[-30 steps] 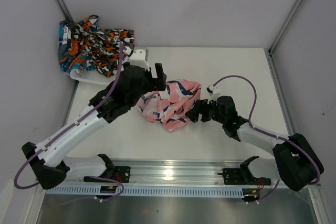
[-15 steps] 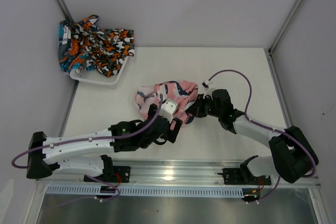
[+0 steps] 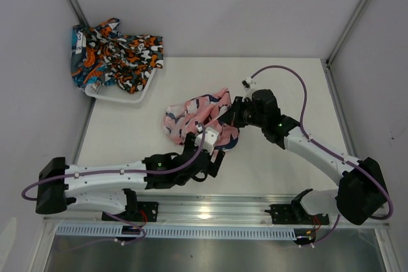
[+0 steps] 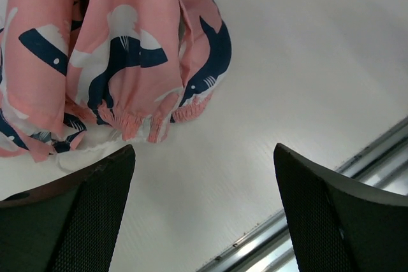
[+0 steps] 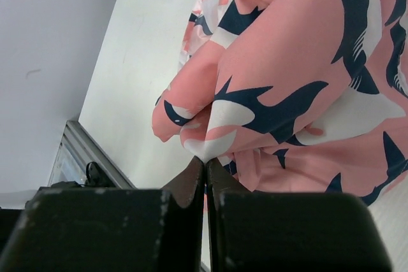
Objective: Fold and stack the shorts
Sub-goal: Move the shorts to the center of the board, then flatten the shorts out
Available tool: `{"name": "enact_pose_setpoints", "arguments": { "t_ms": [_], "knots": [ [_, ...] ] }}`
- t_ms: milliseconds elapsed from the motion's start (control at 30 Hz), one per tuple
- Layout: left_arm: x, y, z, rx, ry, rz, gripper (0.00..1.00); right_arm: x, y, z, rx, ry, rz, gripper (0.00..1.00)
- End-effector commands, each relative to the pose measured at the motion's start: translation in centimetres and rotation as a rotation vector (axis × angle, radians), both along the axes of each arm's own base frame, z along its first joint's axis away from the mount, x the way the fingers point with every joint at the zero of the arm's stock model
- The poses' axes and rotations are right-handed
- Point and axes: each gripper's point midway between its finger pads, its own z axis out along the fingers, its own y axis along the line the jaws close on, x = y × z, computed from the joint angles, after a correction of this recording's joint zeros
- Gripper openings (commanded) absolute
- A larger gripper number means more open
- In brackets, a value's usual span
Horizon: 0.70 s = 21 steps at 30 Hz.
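Pink shorts (image 3: 197,118) with navy and white sharks lie crumpled mid-table. My right gripper (image 3: 231,114) is shut on a fold at their right side and holds it lifted; the wrist view shows the pink shorts (image 5: 299,81) pinched between the closed right gripper (image 5: 206,160) tips. My left gripper (image 3: 213,157) stands open just in front of the shorts' near edge, nothing between its fingers (image 4: 76,214); the elastic hem of the pink shorts (image 4: 121,62) lies beyond them. Two more patterned shorts (image 3: 118,52), teal-navy and black with orange and white, are heaped at the back left.
A white mesh basket (image 3: 121,95) sits under the heap at the table's back left corner. A metal rail (image 3: 210,208) runs along the near edge. Grey walls enclose the white table (image 3: 280,81) on the left, back and right.
The right gripper has shut on the pink shorts and pulled the fold up and back. The left arm swung from the basket side down to the near edge of the shorts.
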Motion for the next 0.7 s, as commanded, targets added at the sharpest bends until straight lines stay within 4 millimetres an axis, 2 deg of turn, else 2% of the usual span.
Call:
{"name": "enact_pose_setpoints", "arguments": {
  "t_ms": [0, 33, 100, 200, 333, 400, 433, 667],
  "knots": [
    [1.2, -0.9, -0.4, 0.013, -0.042, 0.059, 0.91, -0.4, -0.3, 1.7, 0.010, 0.037, -0.047, 0.00],
    [1.8, -0.5, -0.4, 0.030, -0.059, 0.100, 0.91, -0.4, -0.4, 1.7, 0.007, 0.039, -0.049, 0.00],
    [2.3, -0.1, -1.7, 0.106, -0.061, 0.145, 0.92, -0.6, -0.3, 1.8, 0.008, 0.042, -0.046, 0.00],
    [3.4, -0.1, -1.8, 0.168, -0.082, 0.208, 0.91, -0.8, -0.1, 1.8, 0.009, 0.044, -0.041, 0.00],
    [4.5, 1.2, -2.5, 0.240, -0.082, 0.303, 0.91, -0.9, -0.1, 2.0, 0.013, 0.042, -0.040, 0.00],
    [4.7, 1.1, -2.7, 0.243, -0.083, 0.281, 0.91, -0.9, -0.1, 2.0, 0.014, 0.041, -0.044, 0.00],
    [4.8, 0.2, -2.3, 0.201, -0.088, 0.263, 0.91, -0.9, -0.1, 2.0, 0.014, 0.041, -0.044, 0.00],
    [4.8, -1.0, -3.9, 0.224, -0.061, 0.177, 0.90, -0.7, -0.1, 2.4, 0.028, 0.053, -0.064, 0.00]
  ]
}}
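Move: The shorts' gathered elastic edge, nearest the robot, lies about 9 cm ahead of the open left hand, 4 cm to its right and 9 cm below it. The fold pinched in the right fingers is some 13 cm ahead of the left hand, 9 cm right and 4 cm higher; the shorts' spread bulk is roughly 21 cm ahead, 5 cm left, 12 cm lower. From the right hand, the elastic edge is about 3 cm back, 2 cm left and 13 cm below. Towards the shorts' elastic edge the open left hand first sinks about 4 cm, already easing forward, then goes on forward at that height to some 4 cm in all, rolling its left side up and turning counter-clockwise, each by 10 to 15 degrees. The closed right hand keeps the raised fold pinched, easing down and back a centimetre or so and tipping slightly down. ##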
